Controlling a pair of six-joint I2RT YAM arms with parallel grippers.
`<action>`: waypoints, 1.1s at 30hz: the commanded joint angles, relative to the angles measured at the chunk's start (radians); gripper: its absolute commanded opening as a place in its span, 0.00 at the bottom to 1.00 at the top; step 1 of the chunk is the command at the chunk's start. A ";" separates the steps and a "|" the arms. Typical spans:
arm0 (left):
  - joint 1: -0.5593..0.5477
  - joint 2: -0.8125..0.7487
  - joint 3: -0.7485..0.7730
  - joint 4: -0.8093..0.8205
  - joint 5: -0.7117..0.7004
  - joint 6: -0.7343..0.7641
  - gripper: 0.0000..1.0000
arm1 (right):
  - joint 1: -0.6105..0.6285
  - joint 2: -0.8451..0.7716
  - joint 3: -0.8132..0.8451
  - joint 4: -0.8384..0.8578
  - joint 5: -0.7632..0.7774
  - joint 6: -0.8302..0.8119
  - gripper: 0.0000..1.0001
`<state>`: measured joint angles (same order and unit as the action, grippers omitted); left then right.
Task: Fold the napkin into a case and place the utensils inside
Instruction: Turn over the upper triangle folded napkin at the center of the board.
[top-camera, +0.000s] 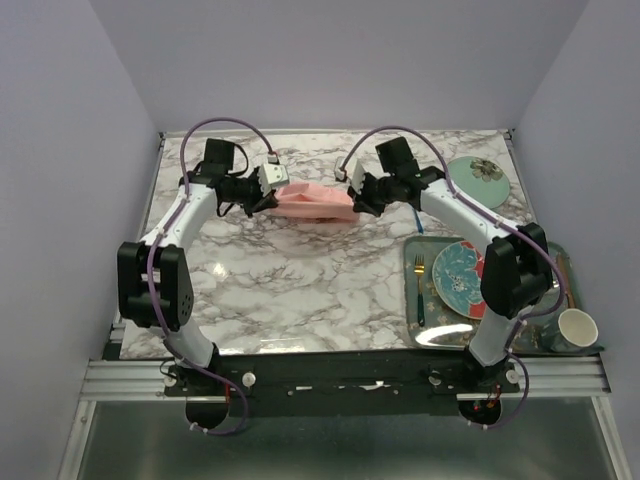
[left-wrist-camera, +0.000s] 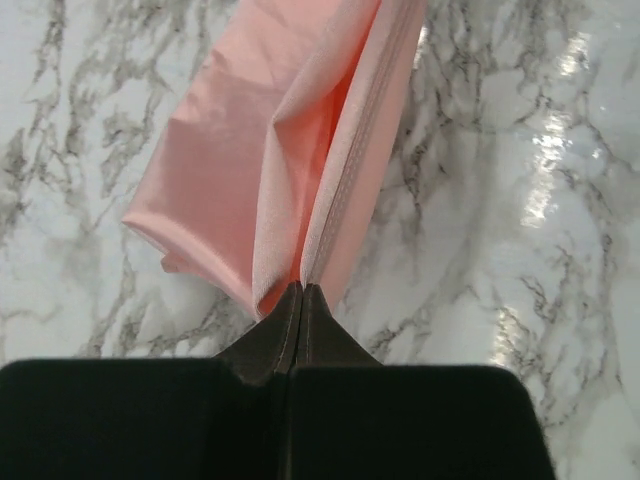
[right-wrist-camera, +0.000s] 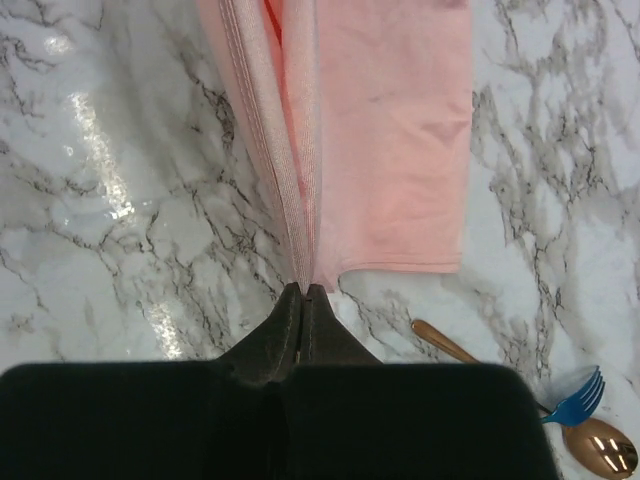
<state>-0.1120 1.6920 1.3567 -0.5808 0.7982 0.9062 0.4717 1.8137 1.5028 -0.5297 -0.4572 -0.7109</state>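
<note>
The salmon-pink napkin is a narrow folded band at the back middle of the marble table, stretched between both grippers. My left gripper is shut on the hemmed edges at the napkin's left end. At the other end my right gripper is shut on the stacked hems of the napkin, and a flat folded panel lies beside them. The copper spoon and the small blue fork lie on the marble just right of that gripper. In the top view my right arm mostly hides them.
A metal tray at the right front holds a patterned plate and a gold-headed fork with a teal handle. A white cup stands at its right end. A pale green dish sits at the back right.
</note>
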 joint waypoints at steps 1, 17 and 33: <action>-0.009 -0.130 -0.119 -0.010 -0.007 0.086 0.00 | 0.015 -0.070 -0.091 0.074 0.025 -0.047 0.00; -0.003 -0.060 0.100 0.412 -0.198 -0.394 0.00 | -0.027 0.074 0.336 0.086 0.198 0.094 0.01; 0.014 0.244 0.389 0.635 -0.285 -0.409 0.00 | -0.074 0.348 0.659 0.230 0.247 0.005 0.01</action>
<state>-0.1192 1.9652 1.7409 -0.0021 0.5045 0.4500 0.4095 2.1895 2.1910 -0.4072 -0.2386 -0.6601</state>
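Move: Stretched between both shut grippers, the napkin already hangs clear of them, its loose part swung out ahead: its middle is about 5 cm forward and 6 below each hand, 11 cm right of the left hand and 11 left of the right. The board's far edge lies some 27 cm straight ahead of both, 15 lower. From the right hand the copper spoon is about 9 ahead and 11 right, the blue fork 6 ahead and 17 right. Swinging the napkin, both hands first dip back a little, the left by 3–4 cm, the right less, then sweep together forward and up towards the board's far edge, ending about 18 cm farther out and 11 higher, already sinking slightly from the top. The wrists tip the fingers up some 20 degrees and turn them to point more forward, both keeping their pinch on the top corners. ##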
